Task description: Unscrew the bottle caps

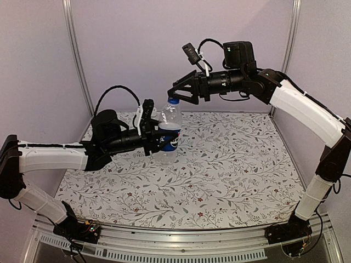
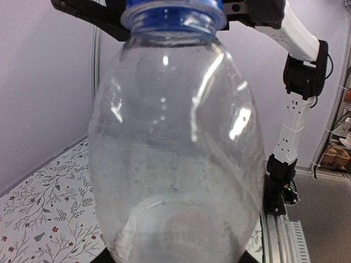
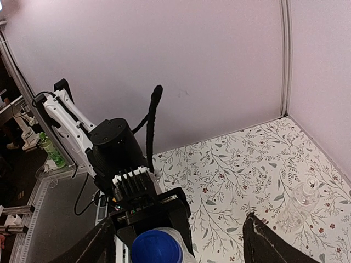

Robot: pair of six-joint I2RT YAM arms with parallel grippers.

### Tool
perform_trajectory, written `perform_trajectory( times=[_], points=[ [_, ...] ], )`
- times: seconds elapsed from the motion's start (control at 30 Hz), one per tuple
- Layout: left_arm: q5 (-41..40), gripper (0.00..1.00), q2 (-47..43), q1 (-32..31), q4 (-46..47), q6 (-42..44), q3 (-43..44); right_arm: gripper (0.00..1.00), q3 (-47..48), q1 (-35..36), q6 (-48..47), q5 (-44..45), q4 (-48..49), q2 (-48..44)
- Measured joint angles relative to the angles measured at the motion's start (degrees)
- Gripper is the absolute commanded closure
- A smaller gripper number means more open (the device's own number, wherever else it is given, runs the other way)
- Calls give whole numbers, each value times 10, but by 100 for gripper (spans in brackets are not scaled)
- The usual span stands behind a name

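Note:
A clear Pepsi bottle (image 1: 170,134) stands upright, lifted well clear of the flowered cloth, with my left gripper (image 1: 158,140) shut on its labelled middle. In the left wrist view the bottle (image 2: 175,159) fills the frame and hides the fingers. Its bright blue cap (image 1: 174,101) is on the neck. My right gripper (image 1: 176,96) hangs open at the cap from the right. From the right wrist the blue cap (image 3: 156,247) lies between the spread fingers (image 3: 266,244), touching neither. A plain clear bottle (image 3: 303,201) stands on the cloth further off.
The flowered cloth (image 1: 230,175) covers the table. Pale walls close in the back and both sides. Metal rails (image 1: 181,241) run along the near edge by the arm bases.

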Motion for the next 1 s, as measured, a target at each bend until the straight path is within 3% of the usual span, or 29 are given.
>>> perform_trajectory(
  times=[0.13, 0.47, 1.0],
  points=[
    [10, 61, 1, 0, 16, -13, 0, 29, -15, 0, 2, -13, 6, 0],
    [12, 61, 13, 0, 20, -19, 0, 48, -30, 0, 10, -36, 26, 0],
    [12, 61, 16, 0, 17, -19, 0, 48, -54, 2, 20, -50, 44, 0]
  ],
)
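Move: The blue cap of the Pepsi bottle sits just under my open right fingers: about 2 cm below, 1 cm back and 1 cm to the left. The middle of that bottle is roughly 13 cm below my right hand, 2 cm back and 2 cm left. The clear bottle stands on the table about 17 cm ahead, 10 cm left and 32 cm down. From my left hand, gripping the Pepsi bottle, the cap is about 12 cm above, 2 cm ahead and 2 cm right. I lower my right hand a little over 2 cm onto the blue cap, easing back about 1 cm and turning some 5 degrees counter-clockwise, while its fingers, still pointing left, draw in from wide to about half open on either side of the cap. My left hand keeps its grip and holds the Pepsi bottle nearly still beneath it. ##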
